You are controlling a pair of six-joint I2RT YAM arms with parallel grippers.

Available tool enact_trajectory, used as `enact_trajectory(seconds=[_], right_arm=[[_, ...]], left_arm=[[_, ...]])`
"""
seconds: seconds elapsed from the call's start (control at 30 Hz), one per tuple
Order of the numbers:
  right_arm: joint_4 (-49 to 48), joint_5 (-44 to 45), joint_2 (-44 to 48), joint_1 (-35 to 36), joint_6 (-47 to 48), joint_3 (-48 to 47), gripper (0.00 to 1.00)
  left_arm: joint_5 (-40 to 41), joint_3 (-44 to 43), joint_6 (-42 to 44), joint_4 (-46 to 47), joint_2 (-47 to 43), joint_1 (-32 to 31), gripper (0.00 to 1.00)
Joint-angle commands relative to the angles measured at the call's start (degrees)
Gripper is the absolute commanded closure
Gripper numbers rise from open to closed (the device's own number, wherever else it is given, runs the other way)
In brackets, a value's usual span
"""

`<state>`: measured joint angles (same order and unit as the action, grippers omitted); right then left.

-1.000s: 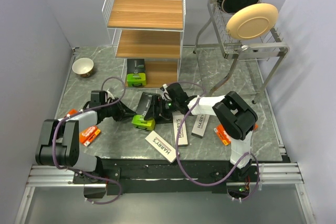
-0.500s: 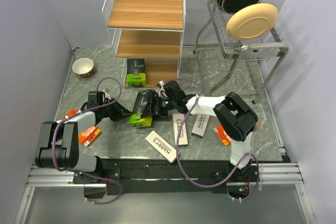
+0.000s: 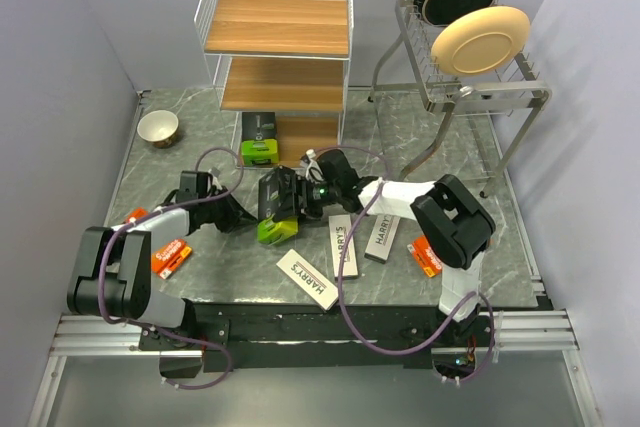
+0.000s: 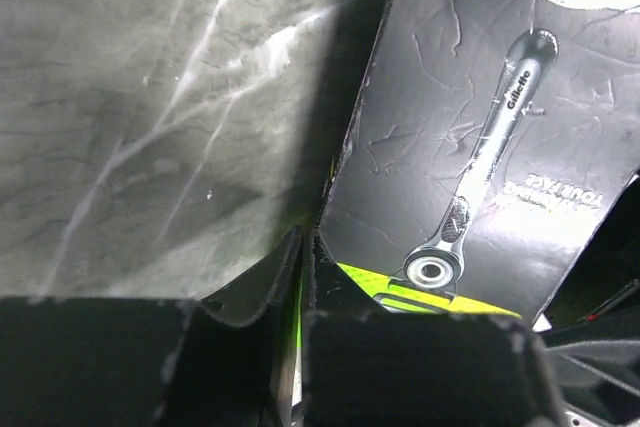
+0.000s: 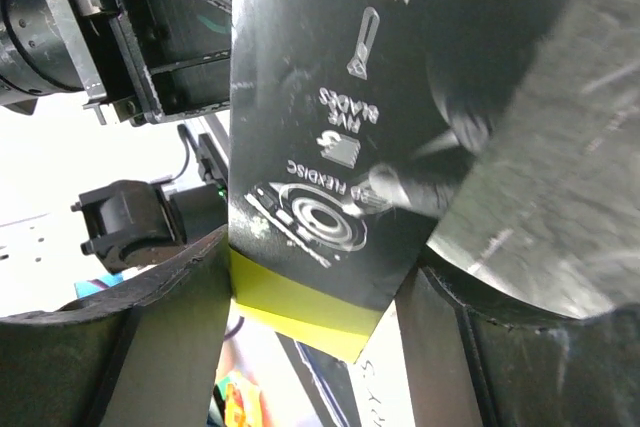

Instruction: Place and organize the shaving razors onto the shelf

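Observation:
A black razor box with a lime-green end lies on the table in front of the shelf. My right gripper reaches it from the right. In the right wrist view its fingers press both sides of the box, so the right gripper is shut on it. My left gripper lies low on the box's left. In the left wrist view the left gripper is shut on nothing, its tips at the corner of the box. A second black box lies on the shelf's bottom tier.
Three white Harry's boxes lie near the front edge. Orange packs lie at the left and right. A bowl sits at the back left. A metal dish rack with plates stands at the back right.
The right gripper's fingers have closed onto the black box, which has turned and shifted a little. The left gripper's fingers have come together beside it.

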<state>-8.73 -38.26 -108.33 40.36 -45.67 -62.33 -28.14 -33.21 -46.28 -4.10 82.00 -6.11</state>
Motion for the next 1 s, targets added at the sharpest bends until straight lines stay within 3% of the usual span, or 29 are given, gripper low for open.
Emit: enact_trajectory(seconds=[0.0,0.03,0.17,0.27,0.4,0.5,0.77,0.97], right_arm=[[2.58,1.0,3.48,-2.03,5.41,1.33,0.48],[2.41,0.73,3.57,-2.21,5.85,1.5,0.55],[-0.57,-2.07,5.15,-4.14,6.56,3.61,0.67],[-9.26,-7.78,5.24,-7.04,2.7,8.35,0.78],[-36.96,-17.36,2.08,-11.26,-12.28,15.65,0.81],[-50.81,-20.36,-0.21,-13.2,-20.92,16.8,0.81],[-57.01,-15.63,-4.6,-15.39,-27.71,11.27,0.8],[-47.09,-11.4,-4.78,-16.1,-24.21,9.24,0.81]], left_arm=[[4.32,-1.59,3.3,-6.53,0.44,-0.92,0.93],[4.24,-2.2,4.35,-6.8,0.62,-0.92,0.92],[2.23,-6.69,8.22,-9.61,1.15,-0.92,0.84],[-0.85,-4.77,8.84,-7.6,-0.25,-0.92,0.83],[-5.59,-0.37,8.14,-4.08,-2.54,-0.92,0.84],[-6.57,0.87,10.5,-3.38,-3.42,-1.18,0.84],[-8.77,0.87,12.45,2.25,-1.49,-4.87,0.86],[-10.0,-2.73,11.13,2.78,1.15,-8.13,0.86]])
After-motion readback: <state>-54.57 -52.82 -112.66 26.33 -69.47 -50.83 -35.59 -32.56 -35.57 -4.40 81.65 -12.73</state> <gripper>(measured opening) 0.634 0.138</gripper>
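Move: The black-and-green razor box is already in the right gripper. Its goal, the free right half of the bottom shelf, lies about 14 cm ahead of that hand, 5 cm to its right and slightly lower. The shelved razor box stands 15 cm ahead, 5 cm left; the slanted Harry's box lies 16 cm back, 5 cm right. From the left hand, the free space is some 17 cm ahead and 12 cm right; the held box is 5 cm right, 2 cm ahead. Keep the right grip on the razor box and carry it about 6 cm right, clear of the left fingertips, then lift it and push it forward towards the free half of the bottom shelf, levelling the fingers by some 25 degrees. Draw the nearly shut left gripper back, then right over the open table, turning it clockwise. ##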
